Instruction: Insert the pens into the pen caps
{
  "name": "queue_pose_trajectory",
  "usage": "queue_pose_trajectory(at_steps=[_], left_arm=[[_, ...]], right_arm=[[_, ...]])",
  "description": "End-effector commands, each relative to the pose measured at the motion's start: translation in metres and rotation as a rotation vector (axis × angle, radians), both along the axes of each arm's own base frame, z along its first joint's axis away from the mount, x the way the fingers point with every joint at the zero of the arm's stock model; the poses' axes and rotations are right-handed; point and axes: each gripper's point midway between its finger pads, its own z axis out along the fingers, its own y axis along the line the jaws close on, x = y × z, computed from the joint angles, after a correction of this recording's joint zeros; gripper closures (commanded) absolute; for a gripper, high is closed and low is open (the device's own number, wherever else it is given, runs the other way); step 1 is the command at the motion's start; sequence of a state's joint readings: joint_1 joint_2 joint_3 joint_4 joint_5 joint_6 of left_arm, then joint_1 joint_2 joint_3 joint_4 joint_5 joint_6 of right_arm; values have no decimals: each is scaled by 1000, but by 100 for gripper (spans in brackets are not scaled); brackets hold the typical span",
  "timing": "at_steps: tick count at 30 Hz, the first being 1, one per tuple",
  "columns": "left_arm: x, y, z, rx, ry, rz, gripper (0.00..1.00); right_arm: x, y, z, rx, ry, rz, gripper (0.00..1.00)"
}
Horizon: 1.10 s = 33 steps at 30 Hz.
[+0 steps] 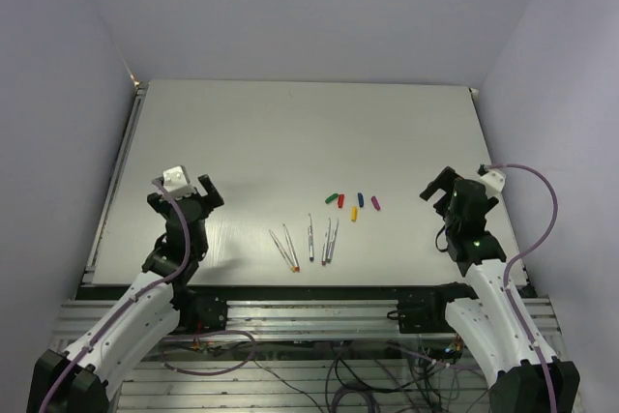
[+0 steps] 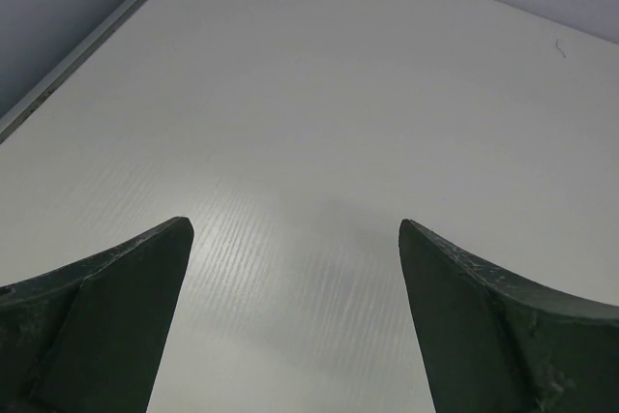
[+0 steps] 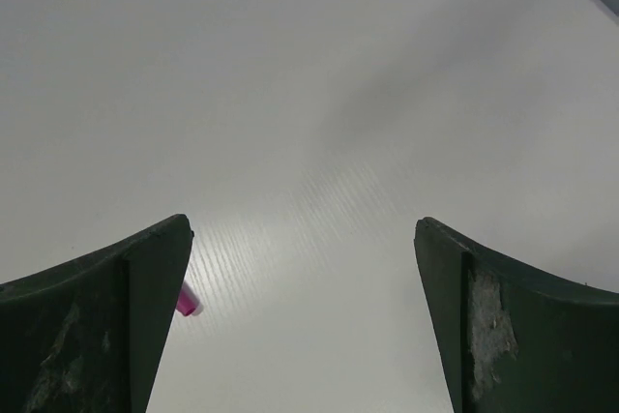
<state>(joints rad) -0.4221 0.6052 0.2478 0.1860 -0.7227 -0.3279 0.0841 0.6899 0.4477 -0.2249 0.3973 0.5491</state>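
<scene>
Several thin pale pens (image 1: 310, 237) lie side by side on the white table (image 1: 290, 132) near its front middle. Just behind them lie the caps: green (image 1: 331, 197), red (image 1: 340, 201), yellow (image 1: 354, 213), blue (image 1: 361, 199) and purple (image 1: 375, 204). My left gripper (image 1: 206, 190) is open and empty, left of the pens. My right gripper (image 1: 437, 186) is open and empty, right of the caps. The right wrist view shows the end of the purple cap (image 3: 187, 301) beside its left finger. The left wrist view shows only bare table between its fingers (image 2: 116, 307).
A metal rail (image 1: 116, 181) runs along the table's left edge. Grey walls stand at the back and both sides. Cables hang below the table's front edge (image 1: 290, 282).
</scene>
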Motion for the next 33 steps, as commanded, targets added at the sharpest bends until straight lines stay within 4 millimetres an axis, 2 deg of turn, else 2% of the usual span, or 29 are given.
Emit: queue_pose_trajectory(at_steps=[1,8,11,15,21,25,29,30,31,32,33], left_arm=[[3,3,10,-33,-25,39,1],[6,1,9,-27,-16,33,1],[8,-6,10,-20,-13,-11,1],[11,-22,10,-14,-9,-109,1],[23,-56,2,11,62,-288,1],[33,-77,-15,-15,164,-362,1],[36,-114,-35,-66,253,-525,1],[35,-122,-36,-85,260,-557,1],[33,-129,-37,-105,262,-571,1],[31,-136,-35,-108,255,-590,1],[29,-143,-31,-93,244,-603,1]], right_arm=[[0,-5,15,-7,-43,-23,0],[1,-6,13,-3,-40,-36,0],[4,-2,14,33,-69,-35,0],[13,22,25,64,-123,109,0],[21,30,36,82,-188,154,0],[31,31,32,124,-175,125,0],[42,42,27,133,-142,181,2],[45,44,28,132,-141,196,5],[47,45,29,124,-141,207,18],[48,42,29,120,-142,189,45],[48,37,29,122,-148,158,55]])
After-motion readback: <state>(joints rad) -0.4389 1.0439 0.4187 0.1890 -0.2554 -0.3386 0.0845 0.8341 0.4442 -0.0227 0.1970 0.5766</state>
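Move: Some 22 cm to the right of the left hand, 11 cm back and 15 cm below lies the leftmost pen; the second pen is about 2 cm to the right of it and 1 cm farther out, the middle pen 8 cm right and 4 cm farther out. From the right hand the pink cap is roughly 18 cm left, 2 cm ahead and 13 cm down, with the blue cap 4 cm left of that cap and 1 cm farther out. Swinging right towards the pens after a short settle, the left hand travels about 10 cm, sinking 5 cm and easing slightly forward, wide open, turning some 25 degrees clockwise and tipping down. The right hand works left and forward, about 5 cm, towards the pink cap, rising 3 cm and dropping back as its fingers begin to close on nothing. ##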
